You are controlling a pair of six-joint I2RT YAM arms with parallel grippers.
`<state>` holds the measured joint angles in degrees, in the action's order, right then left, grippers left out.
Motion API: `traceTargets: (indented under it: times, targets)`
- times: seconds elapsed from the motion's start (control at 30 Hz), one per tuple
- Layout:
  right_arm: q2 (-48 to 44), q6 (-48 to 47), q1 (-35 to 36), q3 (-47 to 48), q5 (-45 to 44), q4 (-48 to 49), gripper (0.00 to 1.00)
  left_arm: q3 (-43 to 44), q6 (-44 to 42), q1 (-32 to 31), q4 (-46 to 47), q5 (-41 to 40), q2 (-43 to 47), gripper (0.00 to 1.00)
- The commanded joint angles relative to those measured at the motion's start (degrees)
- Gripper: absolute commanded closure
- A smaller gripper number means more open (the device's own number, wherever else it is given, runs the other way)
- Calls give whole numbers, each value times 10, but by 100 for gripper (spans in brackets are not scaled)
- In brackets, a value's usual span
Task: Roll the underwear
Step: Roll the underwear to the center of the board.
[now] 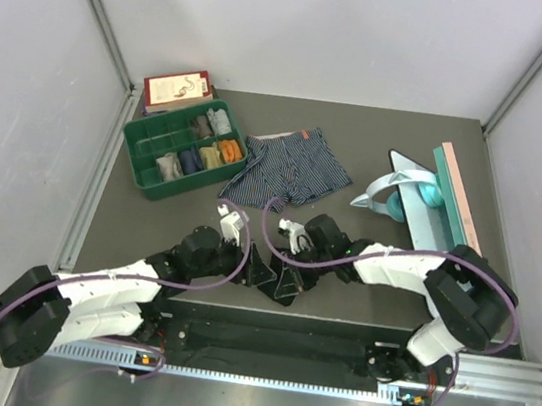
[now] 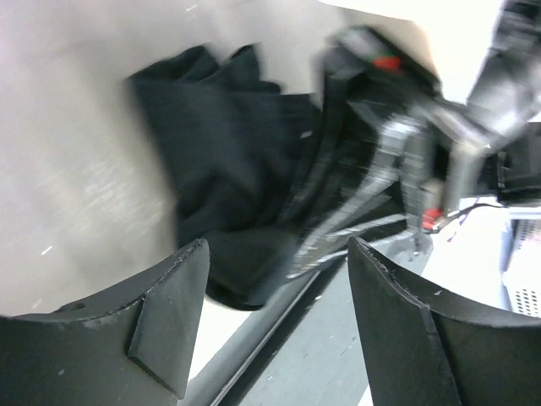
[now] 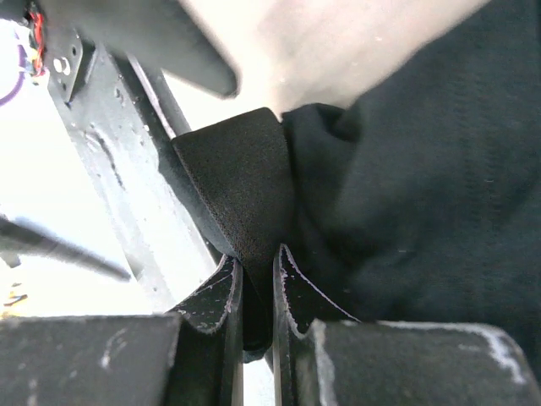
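Observation:
The black underwear (image 2: pixel 224 161) lies bunched near the table's front edge, between my two grippers. My right gripper (image 3: pixel 256 275) is shut on a fold of its cloth (image 3: pixel 241 186), and the rest of the garment (image 3: pixel 423 194) spreads to the right in the right wrist view. My left gripper (image 2: pixel 275 292) stands open just short of the black underwear, with nothing between its fingers (image 2: pixel 173 309). In the top view the left gripper (image 1: pixel 260 268) and the right gripper (image 1: pixel 294 267) nearly meet over the black cloth (image 1: pixel 285 288). The striped underwear (image 1: pixel 286 170) lies flat farther back.
A green divided tray (image 1: pixel 140 144) holding several rolled cloths stands at the back left, with a red and white box (image 1: pixel 178 89) behind it. A teal stand and board (image 1: pixel 433 201) lie at the back right. The right arm (image 2: pixel 414 127) fills the upper right of the left wrist view.

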<state>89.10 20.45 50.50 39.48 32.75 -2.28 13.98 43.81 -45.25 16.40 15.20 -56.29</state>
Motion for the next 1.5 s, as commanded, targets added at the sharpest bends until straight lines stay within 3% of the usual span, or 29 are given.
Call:
traceTargets:
  times: [0.0,0.57,0.7,0.8,0.83,0.9,0.93,0.97,1.2,1.47]
  targets:
    - [34,-8,-30,29,60,-22,100,-13,-8,-19,108,-18,-14,29]
    - [133,-22,-87,67,114,-27,100,-40,-18,-26,209,4,-101,34]
    - [143,-8,-107,62,125,-9,100,-39,-19,-31,217,9,-123,45]
    - [138,-8,-115,63,123,-11,98,-37,-21,-32,200,-14,-135,61]
    - [132,-9,-115,64,122,-20,94,-35,-22,-32,183,-19,-138,72]
    - [122,-9,-115,65,119,-25,83,-20,-15,-31,159,-46,-152,85]
    - [109,-9,-116,63,118,-27,72,-13,-12,-32,123,-59,-158,97]
    - [100,-8,-115,62,110,-33,66,-6,-9,-31,106,-81,-167,100]
    - [-20,19,-115,26,44,-64,30,31,5,-31,46,-109,-193,100]
    - [-156,78,-116,-67,-39,-45,18,41,15,-31,41,-110,-223,100]
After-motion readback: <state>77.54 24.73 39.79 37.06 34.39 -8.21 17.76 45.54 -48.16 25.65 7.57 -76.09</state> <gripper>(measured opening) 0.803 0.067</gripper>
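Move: The black underwear, part-rolled, has its middle about 4 cm to the right of my open left hand, 1 cm ahead and 6 cm below. My right hand already pinches its near part; its middle is some 3 cm ahead of that hand, 1 cm left and 1 cm lower. From my left hand, the table's front edge runs 7 cm back, straight below in the sideways sense, and the striped cloth lies about 24 cm ahead and 2 cm right. Still pinching, my right hand rolls its wrist nearly 20 degrees, top side going forward, and eases the near part forward and slightly down. My left hand lowers about 5 cm beside it, edging right, then shuts on the left part of the roll and works about 2 cm forward. As it shuts, my right fingers open and let go, lifting about 5 cm and drawing forward and right. ##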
